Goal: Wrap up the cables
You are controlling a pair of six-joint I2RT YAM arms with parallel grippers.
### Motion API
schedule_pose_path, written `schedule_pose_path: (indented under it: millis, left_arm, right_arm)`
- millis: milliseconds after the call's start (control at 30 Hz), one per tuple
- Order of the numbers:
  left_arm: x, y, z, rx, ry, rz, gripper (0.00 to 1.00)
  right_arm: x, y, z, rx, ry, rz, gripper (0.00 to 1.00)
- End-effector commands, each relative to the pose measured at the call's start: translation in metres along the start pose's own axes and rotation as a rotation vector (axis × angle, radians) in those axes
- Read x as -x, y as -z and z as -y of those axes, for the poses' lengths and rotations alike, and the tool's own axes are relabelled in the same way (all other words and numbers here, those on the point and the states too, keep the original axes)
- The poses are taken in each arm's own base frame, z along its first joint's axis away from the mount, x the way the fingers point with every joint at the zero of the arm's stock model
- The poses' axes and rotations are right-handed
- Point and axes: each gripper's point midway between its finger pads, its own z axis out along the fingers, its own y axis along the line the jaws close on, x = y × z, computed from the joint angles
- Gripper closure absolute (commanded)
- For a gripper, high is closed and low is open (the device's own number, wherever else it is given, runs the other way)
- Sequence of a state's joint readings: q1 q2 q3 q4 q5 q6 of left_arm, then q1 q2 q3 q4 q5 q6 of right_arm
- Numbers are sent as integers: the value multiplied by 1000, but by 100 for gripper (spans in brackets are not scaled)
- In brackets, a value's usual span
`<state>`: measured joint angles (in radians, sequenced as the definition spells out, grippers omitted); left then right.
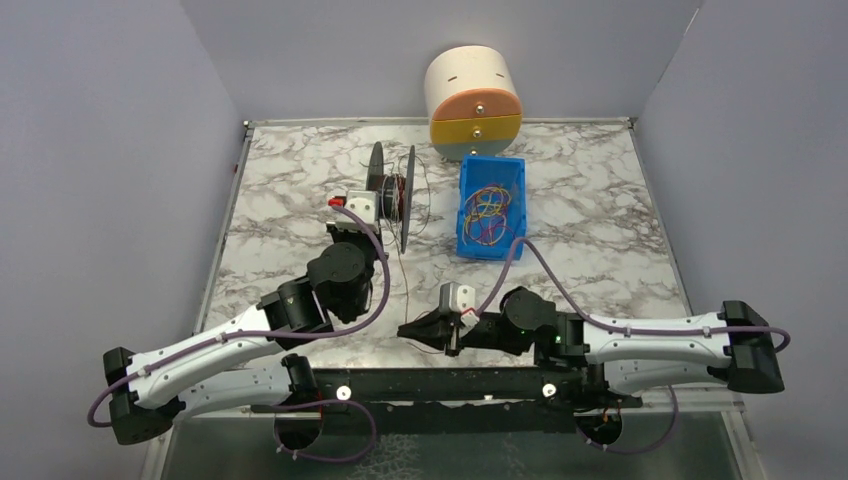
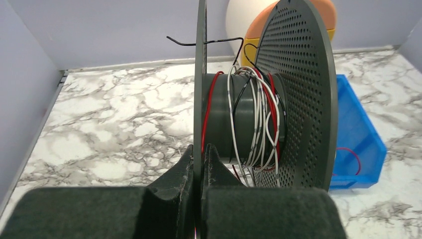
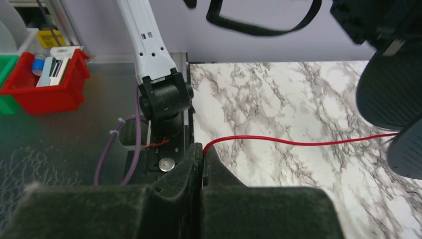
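Observation:
The black spool (image 1: 392,195) is held on edge in the air over the marble table. Its hub (image 2: 234,119) carries turns of red, white and black wire. My left gripper (image 2: 200,154) is shut on the spool's thin near flange (image 2: 200,74), which runs up between the pads. The red cable (image 3: 298,143) stretches across the marble from the right and ends between the pads of my right gripper (image 3: 202,152), which is shut on it. From above, the right gripper (image 1: 408,330) sits near the table's front edge, and the thin cable (image 1: 408,285) runs up toward the spool.
A blue bin (image 1: 487,250) holding tangled coloured wires stands right of the spool, and a round cream, orange and yellow container (image 1: 472,100) stands behind it. Grey walls enclose the table on three sides. A red parts bin (image 3: 45,87) sits off the table beyond the left arm (image 3: 149,45).

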<state>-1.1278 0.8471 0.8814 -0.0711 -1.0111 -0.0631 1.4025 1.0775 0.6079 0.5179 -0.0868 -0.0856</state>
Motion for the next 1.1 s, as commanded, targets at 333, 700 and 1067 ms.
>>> schedule_pose_path:
  millis: [333,700,1067]
  left_arm:
    - [-16,2,0,-12,-50,-42,100]
    - [-45,10,19,-167,-193,-160,100]
    - [-71,30,31,-347,-285,-260,100]
  right_arm:
    - [37,24,36,-190,7,-283,99]
    - [61,42,80,-333,82,-418,99]
    - [42,57,153,-431,8,-508,99]
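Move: From the left hand, which already pinches one flange, the spool's middle is about 5 cm ahead, 3 cm to its right and nearly level. From the right hand, with the red cable already between its fingers, the spool is some 22 cm ahead, 2 cm to the left and 5 cm higher. The blue box stands on the table roughly 31 cm ahead of the right hand, 18 cm to its right and 24 cm below. Up about 7 cm first, then forward some 13 cm and about 7 cm to the right, the right hand carries the pinched red cable towards the spool's right side, its fingers dipping and swinging clockwise. The left hand keeps its grip on the flange and sinks about 9 cm, easing slightly back, rolling its left side up, tipping nose-down and turning clockwise. ##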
